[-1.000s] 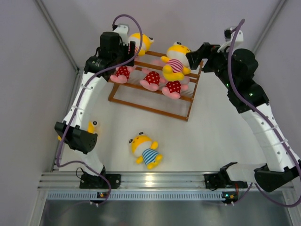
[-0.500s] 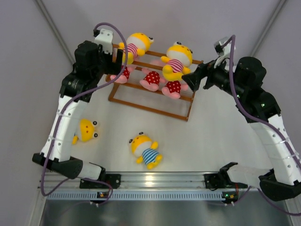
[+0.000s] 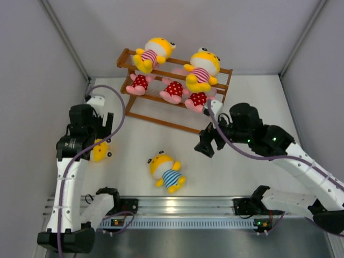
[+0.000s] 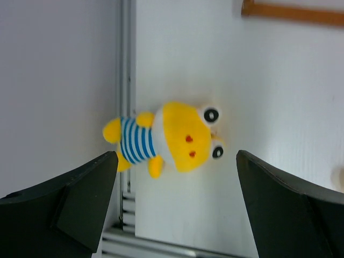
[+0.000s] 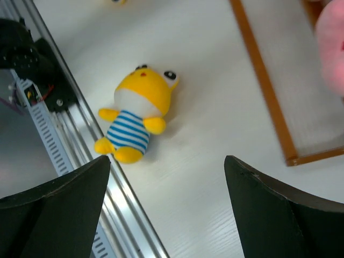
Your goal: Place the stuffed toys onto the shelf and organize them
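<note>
The brown wooden shelf [image 3: 216, 121] stands at the back. Two yellow stuffed toys in pink-striped shirts [image 3: 152, 54] [image 3: 202, 69] sit on its top tier, and three pink ones in red dotted outfits [image 3: 173, 89] sit one tier down. A yellow toy in a blue-striped shirt [image 3: 166, 172] [image 5: 137, 113] lies on the table in front, and my open, empty right gripper [image 3: 206, 146] [image 5: 167, 158] hangs to its right. A second blue-striped yellow toy [image 3: 100, 151] [image 4: 166, 138] lies by the left wall, and my open, empty left gripper [image 3: 102, 131] [image 4: 177, 156] is above it.
A metal rail [image 3: 177, 206] runs along the near edge, just in front of the middle toy. Grey walls close in the left [image 3: 32, 107] and right sides. The shelf's bottom frame [image 5: 263, 80] and a pink toy's edge [image 5: 332, 48] show in the right wrist view.
Both arms have drawn back from the shelf toward the near side. The left gripper opened wider and now hangs over the left toy. The right gripper has come down beside the middle toy.
</note>
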{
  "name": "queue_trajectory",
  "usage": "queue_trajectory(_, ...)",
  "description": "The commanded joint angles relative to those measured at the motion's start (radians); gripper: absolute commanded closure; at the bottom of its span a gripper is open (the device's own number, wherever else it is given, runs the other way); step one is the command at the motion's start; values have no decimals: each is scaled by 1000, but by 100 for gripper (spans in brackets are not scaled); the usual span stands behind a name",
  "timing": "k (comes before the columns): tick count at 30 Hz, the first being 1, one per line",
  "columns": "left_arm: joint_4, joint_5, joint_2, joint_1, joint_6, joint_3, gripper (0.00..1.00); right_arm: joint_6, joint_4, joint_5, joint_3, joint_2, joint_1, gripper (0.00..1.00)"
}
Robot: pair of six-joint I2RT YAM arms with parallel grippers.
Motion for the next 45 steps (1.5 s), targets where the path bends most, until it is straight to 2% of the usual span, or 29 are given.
queue_trajectory(1,-30,35,-26,54,26,-130,3,40,83,53,-118,-14,77,13)
queue_trajectory(4,-29,71,-26,82,14,-199,4,37,161,46,-259,7,129,13)
queue_trajectory(6,-19,129,-20,97,19,-224,4,30,245,-21,-322,-4,141,13)
queue_trajectory(7,-18,158,-17,110,32,-247,4,27,357,-44,-400,-14,141,12)
queue_trajectory(10,11,118,-6,120,25,-288,3,28,578,-68,-517,-31,140,9)
queue_trajectory(13,22,103,-3,133,25,-304,3,18,637,-136,-532,48,140,10)
queue_trajectory(17,22,107,-1,136,28,-308,3,11,715,-290,-604,124,155,18)
queue_trajectory(22,22,115,8,136,29,-310,3,2,741,-289,-675,121,189,18)
queue_trajectory(25,22,115,12,137,31,-310,3,2,741,-285,-684,168,202,17)
queue_trajectory(28,21,117,15,137,32,-311,3,13,810,-261,-694,211,244,18)
queue_trajectory(31,21,118,20,139,33,-311,3,54,861,-220,-684,283,252,24)
queue_trajectory(36,21,118,25,142,34,-308,3,76,887,-201,-658,340,256,44)
queue_trajectory(40,19,123,35,142,33,-290,3,85,818,-96,-648,358,261,73)
queue_trajectory(41,21,124,38,140,31,-288,3,91,813,-85,-646,355,259,91)
queue_trajectory(42,21,124,41,142,32,-287,3,99,813,-72,-648,343,259,100)
queue_trajectory(45,21,126,45,142,33,-285,3,161,856,-33,-666,306,259,100)
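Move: Below and left of the right hand lies the central blue-striped toy, about 14 cm left, 3 cm back and 26 cm down. The table's near rail runs some 11 cm nearer the base than that toy; the shelf's near bottom bar has its middle roughly 21 cm ahead and 12 cm left of the hand. From the open left hand, the other blue-striped toy is about 8 cm left, 1 cm back and 24 cm down, the shelf's near-left foot 18 cm ahead and 11 cm right. Dropping some 25 cm onto the central blue-striped toy, the right hand also works left and slightly back, turns counter-clockwise and tips down some 15 degrees, then shuts its fingers late to pinch a yellow leg just below the striped body. The left hand sinks about 13 cm towards its own toy, mostly early, easing slightly back and tipping down some 20 degrees, then nearly stands there, fingers open. ##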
